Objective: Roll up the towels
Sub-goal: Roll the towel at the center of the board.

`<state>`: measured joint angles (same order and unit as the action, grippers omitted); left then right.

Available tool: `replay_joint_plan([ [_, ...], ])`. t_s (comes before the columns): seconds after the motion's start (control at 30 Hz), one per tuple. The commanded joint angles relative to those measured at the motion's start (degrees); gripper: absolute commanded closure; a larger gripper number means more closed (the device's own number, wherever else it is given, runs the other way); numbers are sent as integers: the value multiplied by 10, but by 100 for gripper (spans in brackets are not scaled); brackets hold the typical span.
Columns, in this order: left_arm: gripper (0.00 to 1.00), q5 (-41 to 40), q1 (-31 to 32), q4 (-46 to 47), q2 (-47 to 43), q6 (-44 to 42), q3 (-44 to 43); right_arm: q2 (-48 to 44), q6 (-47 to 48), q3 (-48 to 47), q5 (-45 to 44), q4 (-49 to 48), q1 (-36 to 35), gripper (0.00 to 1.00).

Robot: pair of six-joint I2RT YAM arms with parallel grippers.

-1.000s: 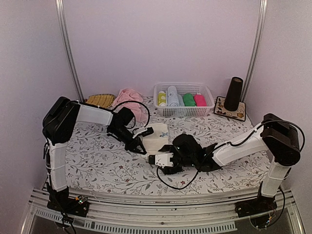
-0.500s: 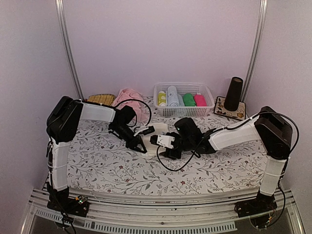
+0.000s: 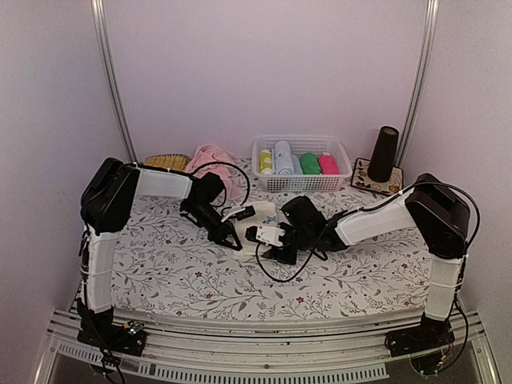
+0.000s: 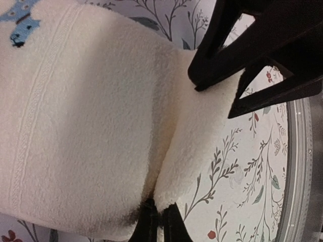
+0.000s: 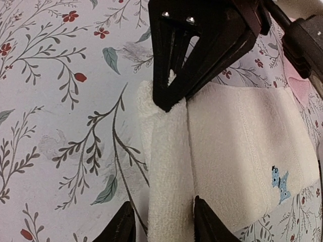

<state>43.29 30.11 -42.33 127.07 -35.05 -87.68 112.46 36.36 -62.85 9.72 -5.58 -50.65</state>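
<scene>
The cream towel (image 3: 265, 214) lies on the floral table with its near edge folded into a thin roll (image 5: 169, 166). A small blue motif (image 5: 279, 182) marks it. My left gripper (image 4: 157, 220) is shut on one end of that fold; it shows from the front in the right wrist view (image 5: 169, 101). My right gripper (image 5: 164, 224) straddles the roll's other end, its jaws open; one finger touches the roll and the other stands a little off it. In the top view both grippers, left (image 3: 230, 240) and right (image 3: 254, 233), meet at the towel's front edge. The pink towel (image 3: 212, 158) lies crumpled at the back left.
A white basket (image 3: 344, 172) at the back holds several coloured towel rolls. A black cone-shaped cup (image 3: 384, 152) stands on a patterned mat (image 3: 392, 189) at the back right. A woven yellow piece (image 3: 166, 163) lies beside the pink towel. Black cables loop near both wrists.
My right arm has shifted a little at the cream towel's rolled edge, and its jaws have narrowed around it. The left gripper has stayed shut on the fold.
</scene>
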Motion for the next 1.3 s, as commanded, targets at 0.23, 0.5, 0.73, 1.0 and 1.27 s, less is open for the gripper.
replay_joint_plan([
  [0.23,93,-22,-8,-10,9,-16,-5,9,-52,-21,20,14,29,91],
  [0.5,61,-53,-12,27,-27,-1,20,23,-115,-69,113,85,54,97],
  [0.73,32,-87,-23,99,-88,34,66,36,-161,-108,187,129,81,97],
  [1.0,17,-130,-23,176,-150,39,131,79,-198,-138,232,168,93,98],
  [1.27,23,-222,15,329,-258,-9,261,108,-269,-153,258,182,117,98],
])
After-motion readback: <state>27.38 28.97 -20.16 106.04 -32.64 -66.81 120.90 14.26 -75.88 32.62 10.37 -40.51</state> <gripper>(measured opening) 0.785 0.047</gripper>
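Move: The cream towel's near fold has its right end about 2 cm ahead of the right hand and 1 cm below it, between the half-open fingers. The towel's flat middle lies some 8 cm ahead of that hand and 4 cm to its left; the white basket is about 28 cm ahead, 12 cm right. The left hand still pinches the fold's left end, with the right end about 9 cm to its right and the pink towel some 27 cm ahead, 9 cm left. The fold's right end is pinched as the right hand eases about 1.5 cm forward and shuts. Keeping hold, that hand lifts some 2 cm and goes slightly further forward, then sinks about 3 cm, turning some 35 degrees so its fingertips swing back towards the base. Meanwhile the left fingers open wide, let go of the left end, and draw up, left and forward. ##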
